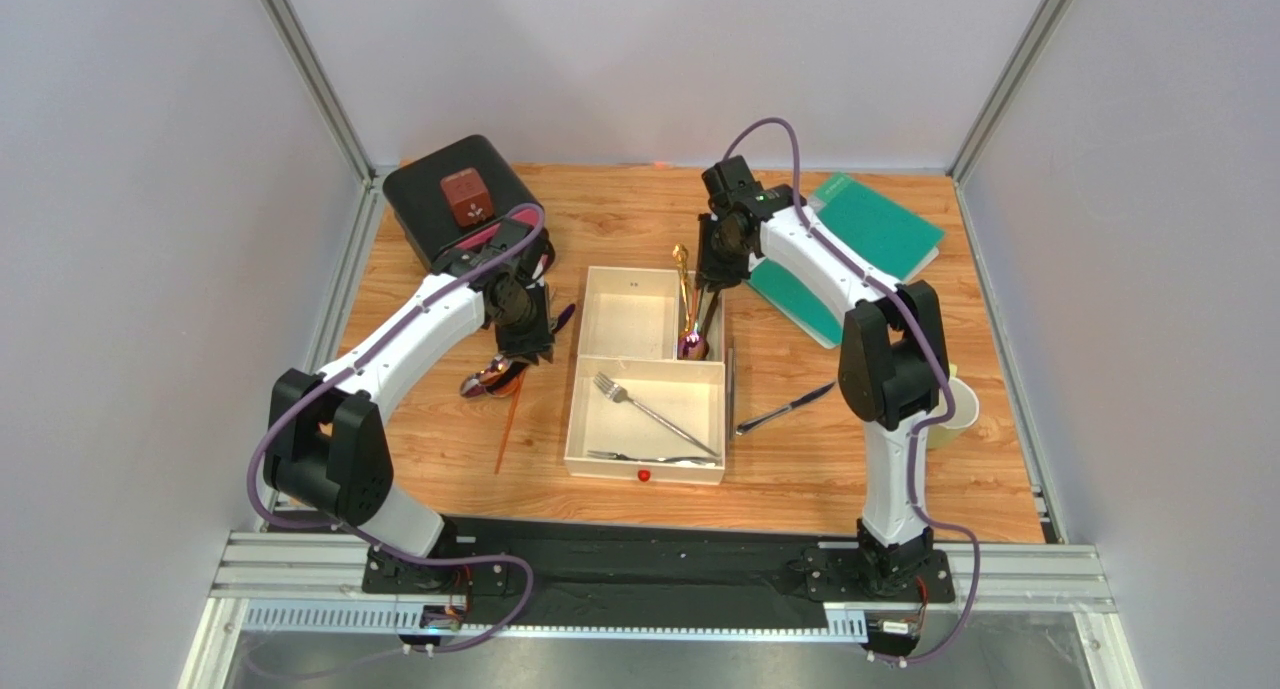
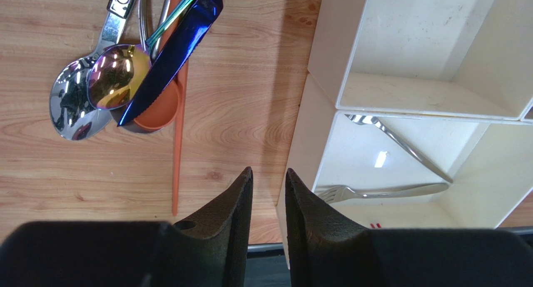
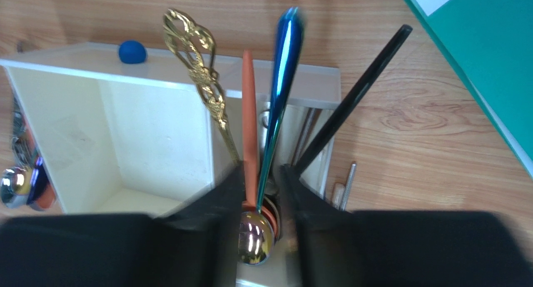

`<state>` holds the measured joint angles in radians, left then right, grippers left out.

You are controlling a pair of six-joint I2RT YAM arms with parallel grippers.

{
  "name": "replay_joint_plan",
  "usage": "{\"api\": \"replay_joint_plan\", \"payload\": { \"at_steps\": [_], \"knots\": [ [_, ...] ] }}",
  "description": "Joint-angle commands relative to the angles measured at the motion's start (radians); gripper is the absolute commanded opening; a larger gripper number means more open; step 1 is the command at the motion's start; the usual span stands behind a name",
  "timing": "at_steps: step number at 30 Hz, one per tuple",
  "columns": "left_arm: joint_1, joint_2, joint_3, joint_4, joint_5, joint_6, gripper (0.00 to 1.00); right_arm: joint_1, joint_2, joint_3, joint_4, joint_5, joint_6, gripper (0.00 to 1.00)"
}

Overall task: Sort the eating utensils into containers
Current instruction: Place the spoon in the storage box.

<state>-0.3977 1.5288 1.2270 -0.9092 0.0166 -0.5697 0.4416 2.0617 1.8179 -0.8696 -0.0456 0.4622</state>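
Note:
The cream tray (image 1: pixel 576 404) lies mid-table. A silver fork (image 2: pixel 375 191) and another silver piece (image 2: pixel 406 149) rest in its large compartment. My right gripper (image 3: pixel 259 168) hangs over a small compartment, jaws slightly parted around a blue-purple spoon (image 3: pixel 281 81) and an orange handle (image 3: pixel 249 112). A gold ornate handle (image 3: pixel 200 74) and a black chopstick (image 3: pixel 350 99) lean there too. My left gripper (image 2: pixel 268 171) is open and empty beside the tray's left wall. Near it lie a silver spoon (image 2: pixel 72 106), an iridescent spoon (image 2: pixel 119 77), a blue knife (image 2: pixel 175 49) and an orange chopstick (image 2: pixel 178 143).
A black box (image 1: pixel 451 194) stands at the back left and green folders (image 1: pixel 857 247) at the back right. A pale cup (image 1: pixel 957 415) sits by the right arm. A dark utensil (image 1: pixel 784 409) lies on the wood right of the tray.

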Motion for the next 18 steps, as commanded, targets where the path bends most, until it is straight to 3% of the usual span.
{"api": "replay_joint_plan", "payload": {
  "at_steps": [1, 11, 18],
  "knots": [
    [0.003, -0.024, 0.009, -0.002, -0.012, 0.014, 0.32, 0.002, -0.003, -0.023, 0.001, 0.009, 0.010, 0.35],
    [0.007, -0.024, 0.011, 0.000, -0.012, 0.018, 0.32, 0.002, -0.075, -0.043, 0.018, 0.016, 0.016, 0.41],
    [0.007, -0.032, 0.003, 0.003, -0.011, 0.016, 0.31, -0.050, -0.248, -0.210, 0.014, 0.062, 0.121, 0.43]
  ]
}}
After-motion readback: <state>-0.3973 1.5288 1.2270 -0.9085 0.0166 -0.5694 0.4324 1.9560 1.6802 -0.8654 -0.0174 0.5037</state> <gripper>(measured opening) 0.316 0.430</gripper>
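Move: My right hand is over the storage box, the purple spoon upright between its already parting fingers, spoon middle about at the pads. The narrow compartment's middle is about 2 cm back, 2 cm left and 6 cm below. The gold spoon leans roughly 3 cm left and 1 cm ahead, the black ladle 2 cm right and 1 cm ahead, both some 3 cm lower. From my left hand, that compartment is about 11 cm ahead, 21 cm right and 7 cm down. I keep opening my right fingers, to a bit under half, letting go of the purple spoon's handle while the hand dips about 1.5 cm and eases 1 cm back over the narrow compartment. After a short hover I draw back and to the right, away from the upright handles, rising about 1.5 cm with the wrist nearly unchanged. ##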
